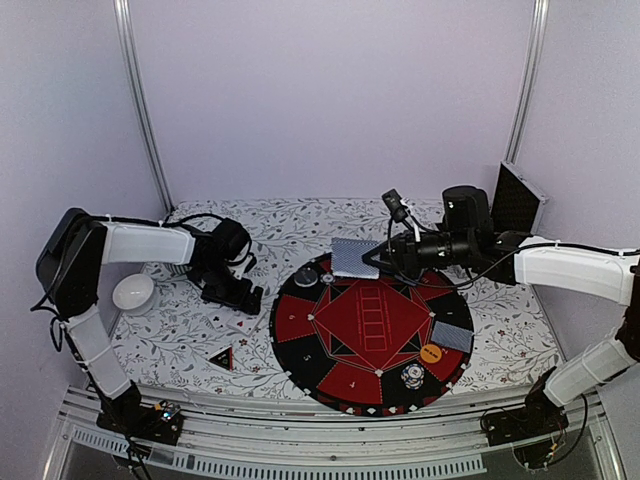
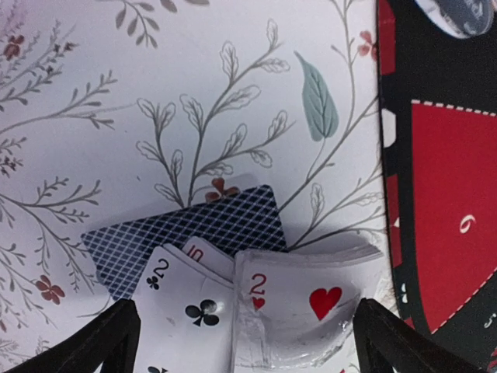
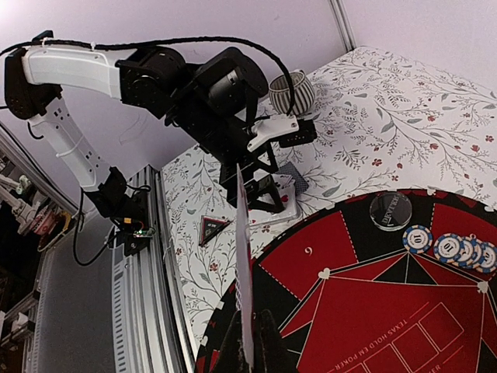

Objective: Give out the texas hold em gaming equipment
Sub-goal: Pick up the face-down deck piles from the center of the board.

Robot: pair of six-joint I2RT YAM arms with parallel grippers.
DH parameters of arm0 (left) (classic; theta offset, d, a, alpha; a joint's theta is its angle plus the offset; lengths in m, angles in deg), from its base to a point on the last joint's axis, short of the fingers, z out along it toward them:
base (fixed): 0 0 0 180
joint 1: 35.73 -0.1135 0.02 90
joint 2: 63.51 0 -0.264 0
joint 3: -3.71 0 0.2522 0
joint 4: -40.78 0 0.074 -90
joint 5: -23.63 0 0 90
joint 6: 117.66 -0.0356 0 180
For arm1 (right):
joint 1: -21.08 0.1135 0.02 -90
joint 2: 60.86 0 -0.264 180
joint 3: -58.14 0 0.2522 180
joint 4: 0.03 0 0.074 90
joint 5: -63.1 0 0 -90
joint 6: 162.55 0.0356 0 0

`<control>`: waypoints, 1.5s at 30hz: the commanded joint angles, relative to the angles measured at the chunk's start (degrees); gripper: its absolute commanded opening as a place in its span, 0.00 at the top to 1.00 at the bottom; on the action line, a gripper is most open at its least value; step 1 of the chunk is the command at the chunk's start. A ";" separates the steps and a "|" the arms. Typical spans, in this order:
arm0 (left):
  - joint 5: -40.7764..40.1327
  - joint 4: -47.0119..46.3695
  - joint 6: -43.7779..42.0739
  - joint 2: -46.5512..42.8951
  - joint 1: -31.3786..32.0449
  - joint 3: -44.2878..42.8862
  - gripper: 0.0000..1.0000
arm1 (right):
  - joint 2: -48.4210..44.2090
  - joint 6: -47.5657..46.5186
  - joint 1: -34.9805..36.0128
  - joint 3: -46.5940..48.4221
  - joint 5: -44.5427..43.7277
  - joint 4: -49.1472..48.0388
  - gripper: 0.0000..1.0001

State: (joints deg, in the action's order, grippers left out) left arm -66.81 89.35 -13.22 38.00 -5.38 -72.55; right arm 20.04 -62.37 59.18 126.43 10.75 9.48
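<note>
My right gripper is shut on a playing card with a grey-blue back, held above the far edge of the round mat; the right wrist view shows that card edge-on between the fingers. My left gripper stands open, low over a small pile of cards left of the mat: a face-down card, a two of clubs and a bent two of hearts. On the mat lie another card, an orange disc, chips and a dark disc. A black-red triangle rests near the front left.
A white bowl sits on the flowered cloth at the far left, behind the left arm. A black box leans in the back right corner. A row of blue-and-white chips and a clear dealer disc lie on the mat.
</note>
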 commanded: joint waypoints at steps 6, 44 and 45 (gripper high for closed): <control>2.71 1.77 -4.97 1.58 -0.29 1.91 0.02 | -1.76 -1.77 -0.92 -2.03 1.25 -0.35 0.98; -1.36 7.21 -15.78 3.03 6.84 0.73 0.46 | -0.07 -1.07 -1.19 0.00 3.65 0.40 0.98; -1.19 7.19 -15.80 2.77 7.09 0.72 0.49 | -0.03 -1.17 -1.18 0.08 3.66 0.43 0.98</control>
State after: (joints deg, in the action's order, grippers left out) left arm -65.90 96.19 -29.07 39.32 0.85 -71.77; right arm 20.54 -63.47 58.40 125.07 13.92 9.74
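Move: The face-up pile with the two of hearts on top lies just behind the left hand: about 4 cm back, 2 cm to its right and 2 cm below. The two-of-clubs pile is some 5 cm to the left of it, and the blue-backed card sits level with the hand, about 2 cm left. The triangle marker is roughly 13 cm back and 4 cm left. From the right hand, the hearts pile is about 32 cm left, roughly level with it, and 22 cm below. Back towards the robot by about 5 cm in all, the left hand works its way over the two-of-hearts pile, rising a little midway before sinking down again, and turns some 20 degrees clockwise so its fingers straddle the pile. It then closes from wide open to about half, bringing the pads in against the pile's two long sides. ##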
